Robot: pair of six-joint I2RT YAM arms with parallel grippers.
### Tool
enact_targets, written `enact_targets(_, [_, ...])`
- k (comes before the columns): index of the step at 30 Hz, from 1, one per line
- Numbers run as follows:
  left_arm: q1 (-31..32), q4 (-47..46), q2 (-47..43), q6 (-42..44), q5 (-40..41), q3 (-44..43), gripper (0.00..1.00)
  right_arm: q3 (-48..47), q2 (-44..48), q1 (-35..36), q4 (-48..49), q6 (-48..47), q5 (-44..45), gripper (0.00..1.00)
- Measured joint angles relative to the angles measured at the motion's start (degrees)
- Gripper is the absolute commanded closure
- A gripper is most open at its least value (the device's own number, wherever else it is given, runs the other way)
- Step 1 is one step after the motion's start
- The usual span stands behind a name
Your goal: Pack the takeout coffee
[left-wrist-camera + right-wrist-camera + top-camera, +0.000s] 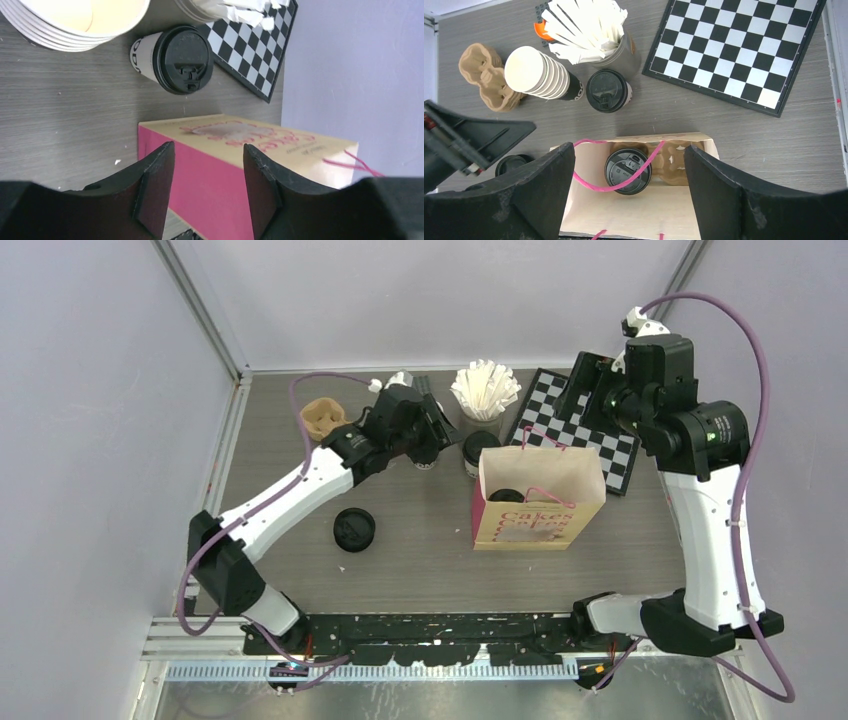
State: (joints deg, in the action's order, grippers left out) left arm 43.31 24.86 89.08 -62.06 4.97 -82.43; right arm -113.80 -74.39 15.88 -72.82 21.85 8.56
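Note:
One takeout coffee (628, 171), a cream cup with a black lid, stands inside the open paper bag (634, 215), in a brown carrier (674, 162), with a pink handle looped across it. A second takeout coffee (182, 59) stands on the table behind the bag (540, 510), also seen as the lidded cup (480, 445) from above. My left gripper (208, 146) is open and empty, raised beside the bag's pink side (210, 195), left of the cup. My right gripper (629, 150) is open and empty, high above the bag, its fingers (583, 388) over the chessboard.
A stack of lidless cream cups (536, 72) lies next to the second coffee. A holder of white stirrers (485, 390), a chessboard (585, 435), spare brown carriers (323, 418) and a loose black lid (354, 529) are on the table. Walls close in on both sides.

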Motion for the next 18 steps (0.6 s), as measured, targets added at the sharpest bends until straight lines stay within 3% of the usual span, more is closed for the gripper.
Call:
enact_targets(10, [1.51,13.66,-3.8,7.3,-9.35,-10.82,0.48,3.63,3.76,0.0,-0.04,0.24,1.86,0.16])
enact_targets(18, [6.47,20.39,2.75,10.47,-14.12,-18.6,0.48,8.0,7.87,0.0,-0.07,0.26,1.84,0.16])
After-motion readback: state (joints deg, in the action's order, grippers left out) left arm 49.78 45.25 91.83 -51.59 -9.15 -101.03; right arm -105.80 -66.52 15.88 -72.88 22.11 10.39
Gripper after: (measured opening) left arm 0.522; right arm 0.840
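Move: The paper bag stands open, its middle roughly 5 cm back, 16 cm right and 16 cm below the left hand; from the right hand it lies almost straight below, some 30 cm down, 1 cm back and 1 cm left. From the left hand, the lidded coffee cup is about 8 cm ahead, 7 cm right and 20 cm down, the cup stack 13 cm ahead and 6 cm left. The bag's near left top corner is what the empty left hand heads for: it draws back about 9 cm, first climbing some 6 cm, then swinging right and starting to sink, while turning about 25 degrees clockwise. Its fingers stay half open and touch nothing. The right hand, open wide above the bag, eases back about 3 cm, drifting slightly right and down. ##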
